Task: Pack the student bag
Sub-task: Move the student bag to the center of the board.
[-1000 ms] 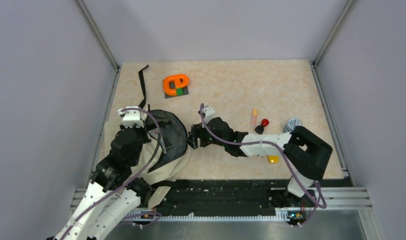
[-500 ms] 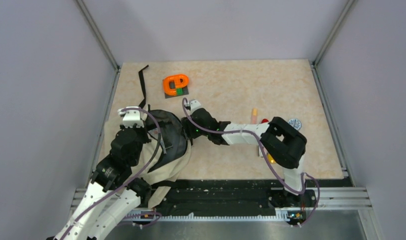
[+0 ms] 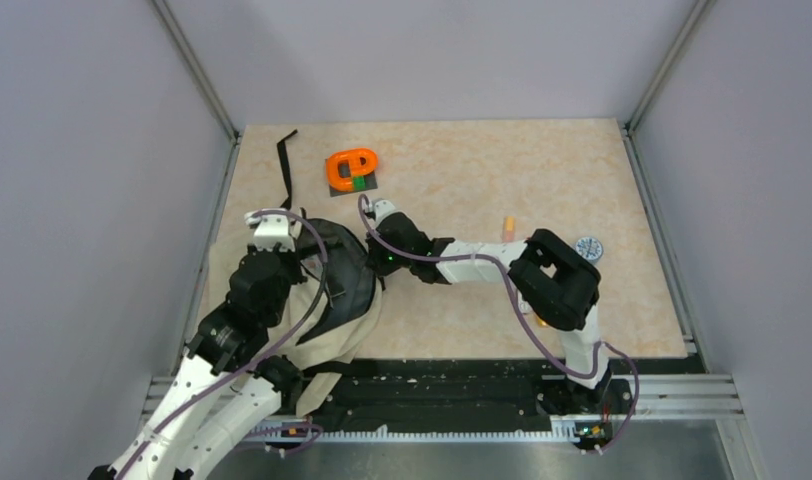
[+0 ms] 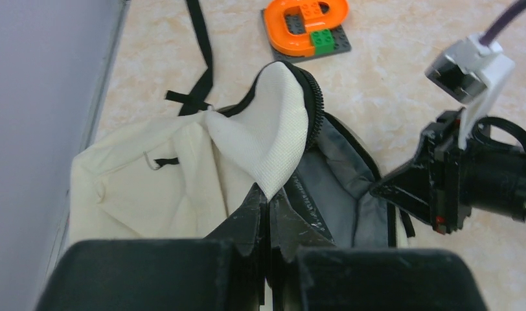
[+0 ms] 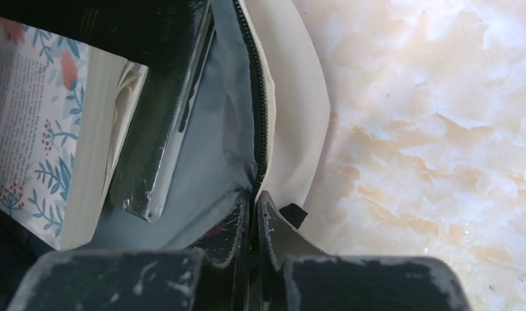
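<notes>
The student bag (image 3: pixel 332 335) lies at the table's left, beige with dark grey lining, its mouth open. My left gripper (image 4: pixel 268 194) is shut on the tip of its white mesh flap (image 4: pixel 283 129) and holds it up. My right gripper (image 5: pixel 252 196) is shut on the bag's zipper rim (image 5: pixel 261 129) on the right side of the opening; in the top view it sits at the mouth (image 3: pixel 370 262). Inside the bag a floral-covered book (image 5: pixel 34 123) stands next to a black wrapped book (image 5: pixel 160 129).
An orange ring on a grey brick plate (image 3: pixel 352 170) lies beyond the bag. A black strap (image 3: pixel 285 165) trails toward the far left corner. A peach stick (image 3: pixel 508 228) and a round blue-white object (image 3: pixel 588 247) lie at the right, near the right arm's elbow.
My right arm reached left to the bag's mouth and its jaws went from open to shut on the zipper rim. The left gripper shifted slightly farther, still holding the flap.
</notes>
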Robot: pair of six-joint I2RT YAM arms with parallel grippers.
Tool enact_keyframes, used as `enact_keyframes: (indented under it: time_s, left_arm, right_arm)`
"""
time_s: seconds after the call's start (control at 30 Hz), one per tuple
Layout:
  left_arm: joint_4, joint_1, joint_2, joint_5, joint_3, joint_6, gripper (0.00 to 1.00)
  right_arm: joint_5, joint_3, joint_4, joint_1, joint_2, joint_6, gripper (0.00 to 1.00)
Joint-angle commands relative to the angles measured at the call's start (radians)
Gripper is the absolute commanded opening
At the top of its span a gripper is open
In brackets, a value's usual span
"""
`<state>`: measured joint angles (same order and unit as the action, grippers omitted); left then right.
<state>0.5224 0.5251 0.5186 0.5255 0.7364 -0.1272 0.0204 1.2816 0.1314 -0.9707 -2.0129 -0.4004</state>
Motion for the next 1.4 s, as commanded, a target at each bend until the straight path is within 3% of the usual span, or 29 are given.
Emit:
enact_keyframes:
  time_s: [0.0, 0.13, 0.27, 0.57, 0.6, 0.73, 0.8, 0.93, 1.07, 1.2, 1.37]
  left_arm:
    - [-0.119, -0.002, 0.076, -0.163, 0.032, 0.053, 0.00]
    - [-0.054, 0.002, 0.278, -0.374, 0.167, 0.018, 0.00]
    - [-0.061, 0.049, 0.455, -0.496, 0.263, -0.061, 0.00]
    - [-0.172, 0.399, 0.719, -0.418, 0.330, -0.077, 0.00]
    - [-0.162, 0.416, 0.745, -0.421, 0.346, -0.078, 0.04]
    - [-0.097, 0.437, 0.775, -0.396, 0.381, -0.121, 0.54]
    - [-0.086, 0.437, 0.745, -0.372, 0.365, -0.145, 0.66]
    - [-0.086, 0.435, 0.636, -0.260, 0.283, -0.266, 0.78]
    - [-0.068, 0.412, 0.497, -0.161, 0.156, -0.412, 0.88]
    - [-0.048, 0.328, 0.387, -0.161, 0.033, -0.528, 0.91]
    - [-0.043, 0.253, 0.347, -0.134, -0.036, -0.542, 0.92]
  right_arm:
    - [-0.059, -0.023, 0.068, 0.042, 0.075, -0.033, 0.00]
    - [0.022, -0.122, 0.055, 0.061, 0.228, -0.025, 0.00]
    - [0.121, -0.253, 0.021, 0.069, 0.405, -0.021, 0.00]
    - [0.288, -0.545, -0.036, 0.068, 0.696, -0.105, 0.00]
    - [0.310, -0.552, -0.061, 0.068, 0.719, -0.105, 0.06]
    - [0.454, -0.573, -0.176, 0.071, 0.804, -0.087, 0.38]
    - [0.490, -0.583, -0.206, 0.095, 0.846, -0.080, 0.51]
    - [0.427, -0.610, -0.202, 0.202, 0.923, -0.061, 0.65]
    - [0.237, -0.605, -0.139, 0.297, 0.928, -0.001, 0.78]
    - [0.049, -0.515, -0.097, 0.316, 0.817, 0.068, 0.81]
    - [-0.134, -0.395, -0.053, 0.316, 0.640, 0.122, 0.81]
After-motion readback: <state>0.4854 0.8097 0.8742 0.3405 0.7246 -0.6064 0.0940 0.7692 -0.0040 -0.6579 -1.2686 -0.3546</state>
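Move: The left fingers hold the student bag's beige flap high up, the right ones its zipped right rim. The middle of the board lies about 15 cm right, 13 ahead and 7 below the right hand, and about 27 right, 19 ahead and 24 below the left. From the right hand, the dark bag opening is roughly 7 cm left and 2 back, the orange toy 29 ahead and 7 left, and the glue stick 34 right and 12 ahead. With both grips still shut, the two hands haul the student bag right towards the board's middle, the left sweeping about 25 cm right and sinking some 8 while its wrist swings clockwise and tips down, the right lifting the rim and carrying it about 16 cm right. Both then open and let go, the right running on to about 26 cm before turning back a little, the left rising slightly, then returning left some 11 cm and dipping again, open over the bag. ##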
